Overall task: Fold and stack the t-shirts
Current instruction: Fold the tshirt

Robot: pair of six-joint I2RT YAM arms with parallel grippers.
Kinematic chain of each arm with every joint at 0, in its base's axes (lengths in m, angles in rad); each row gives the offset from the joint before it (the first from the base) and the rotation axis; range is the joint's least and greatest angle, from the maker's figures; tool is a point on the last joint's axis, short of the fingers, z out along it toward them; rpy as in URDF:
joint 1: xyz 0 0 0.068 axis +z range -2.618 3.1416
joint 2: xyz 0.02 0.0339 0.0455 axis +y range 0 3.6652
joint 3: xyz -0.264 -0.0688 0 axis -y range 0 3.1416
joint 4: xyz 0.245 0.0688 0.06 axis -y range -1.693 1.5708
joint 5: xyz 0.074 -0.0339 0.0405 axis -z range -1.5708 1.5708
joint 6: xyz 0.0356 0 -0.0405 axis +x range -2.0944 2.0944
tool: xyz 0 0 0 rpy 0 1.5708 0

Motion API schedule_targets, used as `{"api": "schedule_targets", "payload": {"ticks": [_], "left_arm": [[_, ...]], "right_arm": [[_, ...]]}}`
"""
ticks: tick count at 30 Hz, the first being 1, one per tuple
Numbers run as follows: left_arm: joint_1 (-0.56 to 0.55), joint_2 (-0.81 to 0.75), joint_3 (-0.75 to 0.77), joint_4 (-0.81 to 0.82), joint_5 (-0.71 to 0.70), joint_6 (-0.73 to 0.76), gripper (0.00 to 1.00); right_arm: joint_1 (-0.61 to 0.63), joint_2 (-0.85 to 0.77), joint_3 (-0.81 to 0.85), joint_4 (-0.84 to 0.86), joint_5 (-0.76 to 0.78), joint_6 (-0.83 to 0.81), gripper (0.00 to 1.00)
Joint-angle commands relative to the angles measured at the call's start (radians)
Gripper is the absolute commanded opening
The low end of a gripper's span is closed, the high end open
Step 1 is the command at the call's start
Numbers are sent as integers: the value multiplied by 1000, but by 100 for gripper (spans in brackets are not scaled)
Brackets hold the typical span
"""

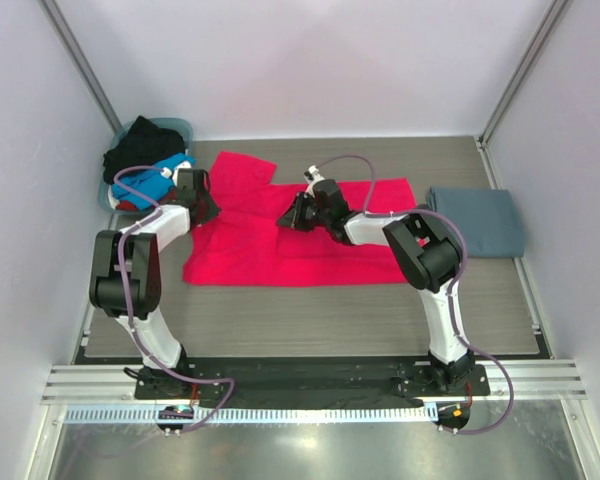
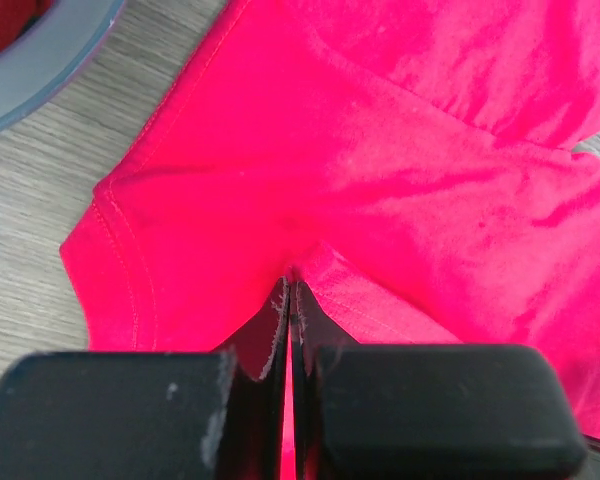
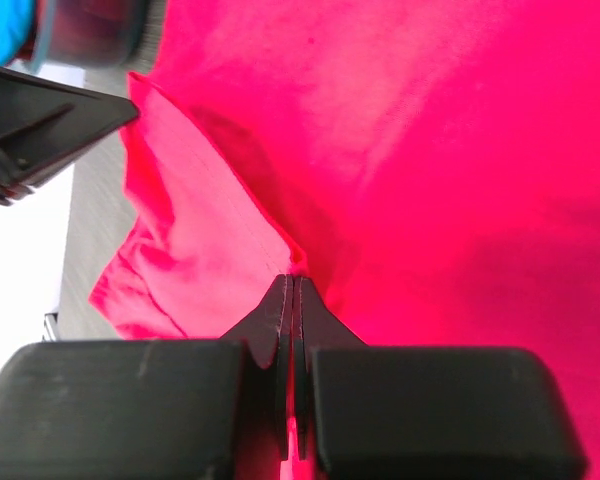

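A bright red-pink t-shirt [image 1: 310,245] lies spread across the middle of the table. My left gripper [image 1: 202,207] is at its left edge near a sleeve, and its jaws [image 2: 290,290] are shut on a pinch of the red-pink cloth [image 2: 400,170]. My right gripper [image 1: 293,218] sits over the shirt's upper middle, shut [image 3: 293,288] on a raised fold of the same shirt [image 3: 430,150]. A slate grey-blue t-shirt [image 1: 477,222] lies folded at the right. Black [image 1: 140,145] and bright blue [image 1: 152,182] t-shirts are heaped in the basket.
A grey-blue basket [image 1: 180,127] stands at the back left corner; its rim [image 2: 50,70] shows close to the left gripper. Wooden table top [image 1: 310,315] lies bare in front of the shirt. White walls enclose the table on three sides.
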Motion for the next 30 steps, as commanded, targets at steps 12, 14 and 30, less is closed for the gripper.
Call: {"api": "schedule_targets", "payload": {"ticks": [12, 14, 30], "left_arm": [[2, 70, 118, 48, 12, 41, 0], [4, 88, 141, 47, 6, 44, 0], [2, 127, 173, -9, -35, 16, 37]], "right_arm": [[-2, 21, 25, 35, 23, -3, 4], [0, 10, 11, 44, 35, -6, 5], [0, 6, 15, 26, 75, -19, 45]]}}
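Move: Both grippers hold the edge of the flap folded in over the shirt. The left hand's laying spot on the shirt is about 4 cm ahead, 1 cm right and 3 cm down; the far sleeve is roughly 11 cm ahead and 6 cm right, and the basket some 10 cm ahead and 16 cm left. The right hand's laying spot is straight below, about 3 cm down; from it, the far sleeve is about 13 cm ahead and 9 cm left. Carry the flap's left corner forward with the left gripper, about 4.5 cm nearly level over the shirt, then lower it some 2 cm and open the fingers to let go. Meanwhile sink the right gripper about 1.5 cm at once, keep it almost in place with its corner, and spread its fingers at the end too. ##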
